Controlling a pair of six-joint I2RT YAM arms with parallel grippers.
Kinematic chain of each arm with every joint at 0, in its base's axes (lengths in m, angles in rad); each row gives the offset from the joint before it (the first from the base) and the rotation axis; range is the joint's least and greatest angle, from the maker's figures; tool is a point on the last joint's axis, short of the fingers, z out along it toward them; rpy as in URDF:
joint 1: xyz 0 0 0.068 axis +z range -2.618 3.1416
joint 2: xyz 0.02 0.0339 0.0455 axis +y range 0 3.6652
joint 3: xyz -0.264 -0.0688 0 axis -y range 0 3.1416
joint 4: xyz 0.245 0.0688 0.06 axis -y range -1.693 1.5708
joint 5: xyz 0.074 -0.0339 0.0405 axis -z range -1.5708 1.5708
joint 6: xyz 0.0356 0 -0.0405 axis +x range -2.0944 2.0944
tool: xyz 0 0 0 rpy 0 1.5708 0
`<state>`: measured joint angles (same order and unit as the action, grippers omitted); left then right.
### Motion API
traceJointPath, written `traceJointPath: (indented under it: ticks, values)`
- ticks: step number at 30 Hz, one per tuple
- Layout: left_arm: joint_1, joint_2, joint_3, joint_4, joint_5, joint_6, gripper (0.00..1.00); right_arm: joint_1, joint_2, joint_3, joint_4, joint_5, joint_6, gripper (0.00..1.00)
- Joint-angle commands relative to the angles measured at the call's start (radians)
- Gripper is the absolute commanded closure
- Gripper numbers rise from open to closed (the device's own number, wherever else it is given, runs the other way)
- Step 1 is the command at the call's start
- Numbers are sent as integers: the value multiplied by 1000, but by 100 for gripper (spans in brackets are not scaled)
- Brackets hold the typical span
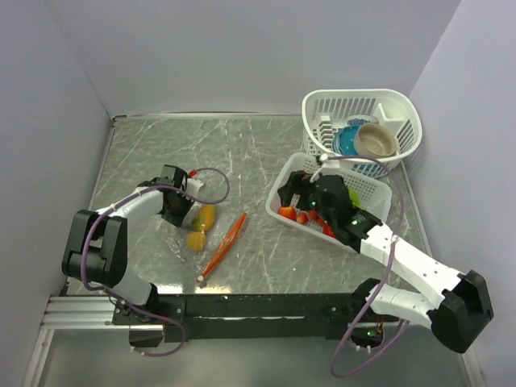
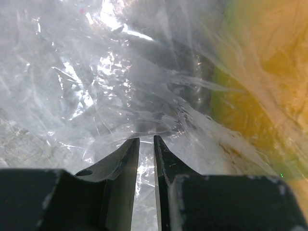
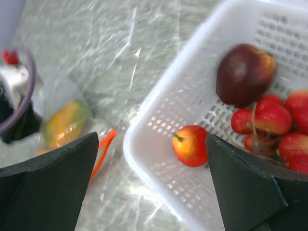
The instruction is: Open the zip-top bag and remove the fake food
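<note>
The clear zip-top bag lies on the table at the left, its orange-red zip strip pointing toward the front. Yellow and orange fake food sits inside it. My left gripper is at the bag's left edge. In the left wrist view the left gripper is nearly shut at the bag's crinkly film, with a yellow fruit behind the plastic. My right gripper hangs wide open over the white tray. A red-orange fruit lies loose in the tray beside its right finger.
The slotted white tray at the right also holds a dark red apple and several strawberries. Behind it stands a white basket with a blue bowl and a beige bowl. Walls close off the left, back and right.
</note>
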<state>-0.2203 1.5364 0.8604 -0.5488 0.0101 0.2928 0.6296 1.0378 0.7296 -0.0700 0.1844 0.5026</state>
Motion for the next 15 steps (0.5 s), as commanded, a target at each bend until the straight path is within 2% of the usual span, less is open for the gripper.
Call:
traceJointPath:
  ticks: [1, 3, 5, 6, 8, 9, 11, 12, 15]
  values:
    - [-2, -35, 26, -11, 8, -7, 75, 335, 4, 70, 15, 175, -228, 0]
    - [-1, -30, 31, -13, 7, -9, 75, 460, 63, 80, 1, 294, -256, 2]
    - [-1, -24, 35, -16, 5, -12, 75, 559, 117, 71, 15, 335, -245, 16]
    - [-1, -19, 38, -16, 7, -12, 75, 580, 167, 62, 41, 340, -216, 28]
    - [-1, -19, 42, -20, 8, -17, 75, 636, 223, 51, 58, 359, -176, 42]
    - [-1, -19, 49, -25, 10, -18, 75, 650, 278, 50, 67, 360, -150, 56]
    - [-1, -22, 58, -39, 13, -21, 75, 676, 326, 53, 124, 366, -141, 75]
    - [-1, -25, 72, -45, 13, -23, 75, 691, 371, 57, 154, 371, -136, 100]
    - [-1, -35, 100, -76, 30, -23, 75, 691, 448, 88, 203, 369, -141, 100]
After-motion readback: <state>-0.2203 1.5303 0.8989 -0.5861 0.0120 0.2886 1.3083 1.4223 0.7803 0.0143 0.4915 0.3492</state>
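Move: The right hand is over the left part of the white basket, whose middle lies level with it, about 10 cm right and 16 below. The middle of the bag's orange zip is some 13 cm back and 20 cm left of this hand, about 19 below. Inside the bag, the mango lies roughly 5 back and 25 left, the yellow fruit 12 back and 27 left. From the left hand, the zip's middle is about 10 cm back and 12 right. Touching nothing yet, the empty right hand leaves the basket and sweeps left and back towards the orange zip of the bag, about 20 cm over the table, first level, then sinking some 9 cm. On the way it turns about 25 degrees counter-clockwise, its left side tipping down, while the wide-open fingers shut fully in the air. ##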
